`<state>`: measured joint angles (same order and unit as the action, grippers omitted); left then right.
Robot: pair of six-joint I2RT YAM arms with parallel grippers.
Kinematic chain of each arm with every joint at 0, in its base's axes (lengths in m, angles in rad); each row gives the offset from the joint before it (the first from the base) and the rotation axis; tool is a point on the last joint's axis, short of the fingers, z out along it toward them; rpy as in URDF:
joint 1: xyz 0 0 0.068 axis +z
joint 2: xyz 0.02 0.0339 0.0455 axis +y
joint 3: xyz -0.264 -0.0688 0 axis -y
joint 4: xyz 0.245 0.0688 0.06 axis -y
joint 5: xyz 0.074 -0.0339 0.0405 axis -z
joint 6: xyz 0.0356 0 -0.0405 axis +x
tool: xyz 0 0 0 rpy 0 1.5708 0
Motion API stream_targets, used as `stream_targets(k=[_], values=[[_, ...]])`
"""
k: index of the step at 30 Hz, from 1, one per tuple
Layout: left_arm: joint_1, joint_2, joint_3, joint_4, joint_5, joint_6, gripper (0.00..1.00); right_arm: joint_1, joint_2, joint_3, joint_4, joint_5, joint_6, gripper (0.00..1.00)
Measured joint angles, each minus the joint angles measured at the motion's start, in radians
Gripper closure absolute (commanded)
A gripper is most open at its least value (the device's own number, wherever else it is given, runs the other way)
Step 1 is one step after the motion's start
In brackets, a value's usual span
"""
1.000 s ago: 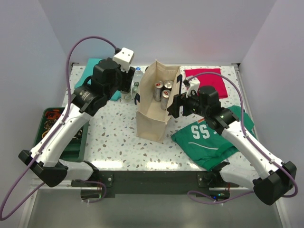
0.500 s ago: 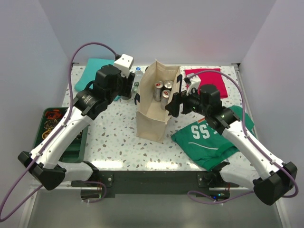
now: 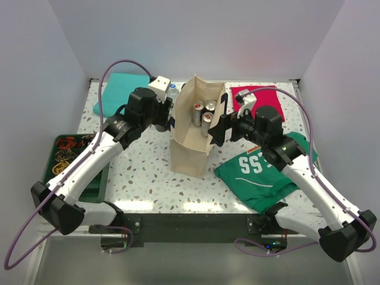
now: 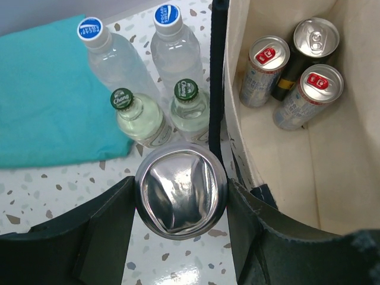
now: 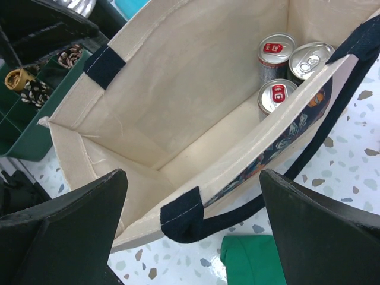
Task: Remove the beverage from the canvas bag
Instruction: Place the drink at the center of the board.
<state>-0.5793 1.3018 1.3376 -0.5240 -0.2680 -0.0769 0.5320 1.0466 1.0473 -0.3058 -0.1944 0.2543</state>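
The canvas bag (image 3: 190, 145) stands upright mid-table with its mouth open; three beverage cans (image 3: 202, 113) sit upright in its far end, also seen as cans (image 4: 291, 71) and cans (image 5: 285, 65). My left gripper (image 4: 180, 199) hovers just left of the bag (image 4: 297, 166), shut on another beverage can (image 4: 180, 190), whose shiny silver end faces the camera. In the top view the left gripper (image 3: 161, 114) hides that can. My right gripper (image 5: 193, 208) is open wide over the bag's right rim, straddling a navy strap handle (image 5: 190, 219) without touching it.
Two clear plastic bottles (image 4: 172, 50) and two green-capped glass bottles (image 4: 142, 119) stand left of the bag beside a teal cloth (image 3: 122, 89). A red cloth (image 3: 261, 98) and a green jersey (image 3: 261, 172) lie to the right. A green tray (image 3: 71, 157) sits at the left edge.
My left arm has moved down beside the bag's left side, still holding its can. The right gripper's jaws have widened and risen slightly above the bag's rim.
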Motion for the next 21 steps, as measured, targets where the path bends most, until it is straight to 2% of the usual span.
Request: stream_targets(k=[21], values=[[0.021, 0.027, -0.280, 0.268, 0.011, -0.067, 1.00, 0.000, 0.025, 0.011, -0.002, 0.021, -0.001, 0.02]])
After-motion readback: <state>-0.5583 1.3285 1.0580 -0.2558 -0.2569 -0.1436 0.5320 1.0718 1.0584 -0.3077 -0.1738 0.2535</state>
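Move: Roughly 25 cm beneath the left hand, perhaps 2 cm ahead, is the bare board spot for the can it already holds. Two green-capped bottles stand 11 to 12 cm ahead of the hand, one 5 cm left, one 3 cm right; the two water bottles are some 8 cm beyond them. The bag's middle is about 13 cm right, level with the hand. From the right hand, the spot lies about 22 cm left and 6 cm ahead. Lowering the held can almost straight down towards the open board, the left hand sinks about 8 cm, between the bag's left wall on its right and the green-capped bottles ahead. The fingers keep their hold and the wrist barely tips, so the can stays roughly upright. ##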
